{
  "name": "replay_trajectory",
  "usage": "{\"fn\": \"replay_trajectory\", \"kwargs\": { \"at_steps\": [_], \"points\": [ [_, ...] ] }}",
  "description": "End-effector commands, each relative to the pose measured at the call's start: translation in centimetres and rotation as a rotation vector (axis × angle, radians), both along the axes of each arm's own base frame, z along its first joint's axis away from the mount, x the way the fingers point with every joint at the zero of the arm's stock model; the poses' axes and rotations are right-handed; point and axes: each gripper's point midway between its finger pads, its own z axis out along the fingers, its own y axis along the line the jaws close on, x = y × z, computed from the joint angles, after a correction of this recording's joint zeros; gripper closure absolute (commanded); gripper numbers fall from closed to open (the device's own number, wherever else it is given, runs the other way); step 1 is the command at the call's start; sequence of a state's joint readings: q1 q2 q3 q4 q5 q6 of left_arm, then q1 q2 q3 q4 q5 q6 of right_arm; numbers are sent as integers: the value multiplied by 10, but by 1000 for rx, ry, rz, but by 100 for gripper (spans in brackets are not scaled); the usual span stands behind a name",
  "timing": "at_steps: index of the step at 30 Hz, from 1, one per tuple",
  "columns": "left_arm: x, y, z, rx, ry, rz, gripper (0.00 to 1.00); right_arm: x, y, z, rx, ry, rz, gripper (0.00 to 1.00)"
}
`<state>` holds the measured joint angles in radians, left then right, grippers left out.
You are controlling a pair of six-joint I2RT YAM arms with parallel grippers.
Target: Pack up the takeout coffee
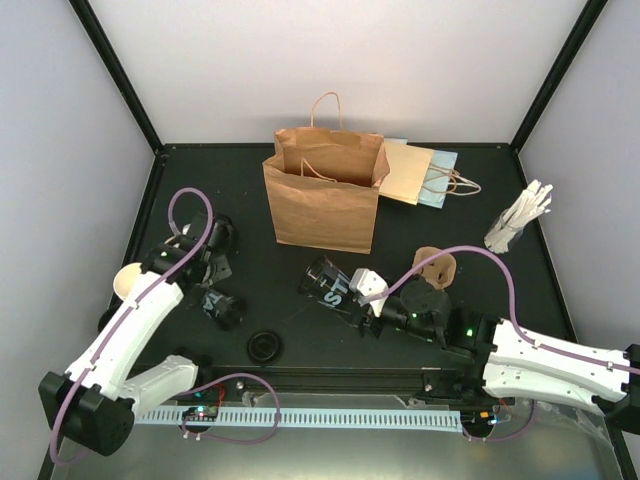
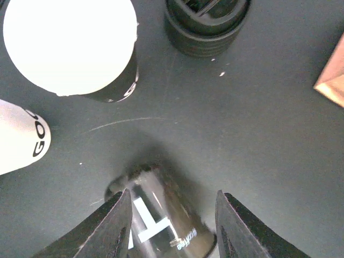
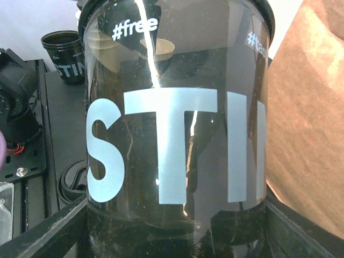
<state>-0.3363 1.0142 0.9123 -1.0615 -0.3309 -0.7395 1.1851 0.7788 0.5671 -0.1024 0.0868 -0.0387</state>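
Observation:
A cream-white takeout coffee cup (image 2: pixel 70 45) with a black sleeve stands on the table left of my left arm, also in the top view (image 1: pixel 128 280). What looks like a second white cup with black letters (image 2: pixel 21 137) shows at the left edge of the left wrist view. My left gripper (image 2: pixel 173 204) is open around a small dark see-through cup (image 2: pixel 161 215), which lies on its side on the table (image 1: pixel 222 308). Both fingers are clear of that cup. My right gripper (image 1: pixel 357 297) is shut on a larger dark see-through cup (image 3: pixel 177 107) with white letters, held tilted in front of the bag.
An open brown paper bag (image 1: pixel 325 190) stands at the back centre, with a smaller bag (image 1: pixel 415 175) lying behind it. A brown pulp carrier (image 1: pixel 436 268) sits right of the held cup. Black lids are stacked at the left (image 2: pixel 207 27), one lid (image 1: pixel 265 346) lies near the front, and white sticks (image 1: pixel 520 220) stand at the right.

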Motion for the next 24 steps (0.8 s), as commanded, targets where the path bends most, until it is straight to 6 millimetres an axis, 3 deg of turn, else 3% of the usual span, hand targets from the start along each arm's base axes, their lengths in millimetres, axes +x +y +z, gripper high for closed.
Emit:
{"fn": "replay_trajectory", "kwargs": {
  "at_steps": [1, 5, 10, 13, 17, 24],
  "points": [
    [-8, -10, 30, -56, -35, -73, 56, 0, 5, 6, 41, 4, 0, 24],
    [-12, -21, 46, -101, -68, -160, 55, 0, 8, 4, 42, 11, 5, 24],
    [-17, -52, 50, -202, -69, -361, 55, -1, 12, 1, 47, 26, 15, 24],
    [-27, -75, 42, -279, -14, -501, 49, -1, 13, 0, 46, 33, 18, 24],
    [-38, -65, 19, -220, 70, -445, 37, -2, 11, 1, 55, 30, 15, 24],
    [-48, -78, 2, -77, 59, -517, 25, -1, 7, -1, 69, 32, 2, 22]
  ]
}}
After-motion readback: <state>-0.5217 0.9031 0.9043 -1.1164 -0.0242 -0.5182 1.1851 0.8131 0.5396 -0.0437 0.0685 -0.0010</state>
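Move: Behind and to the right of the left hand lies the loose black lid, about 14 cm back, 13 cm right and 15 cm down. The tipped black cup is nearer, some 4 cm back, 3 cm right and 11 cm below, while the stack of black lids stands about 13 cm ahead and 1 cm right of the hand. From the right hand the loose lid is roughly 24 cm left, 4 cm back and 22 cm lower. Swinging clear of the cup it has already released, the left hand first rises about 4 cm, then travels right some 8 cm and back nearly 5 cm towards the loose black lid, sinking again to near its starting height. The wrist turns clockwise some 30 degrees as the half-open fingers spread wider. The right hand keeps its hold on the other cup. ##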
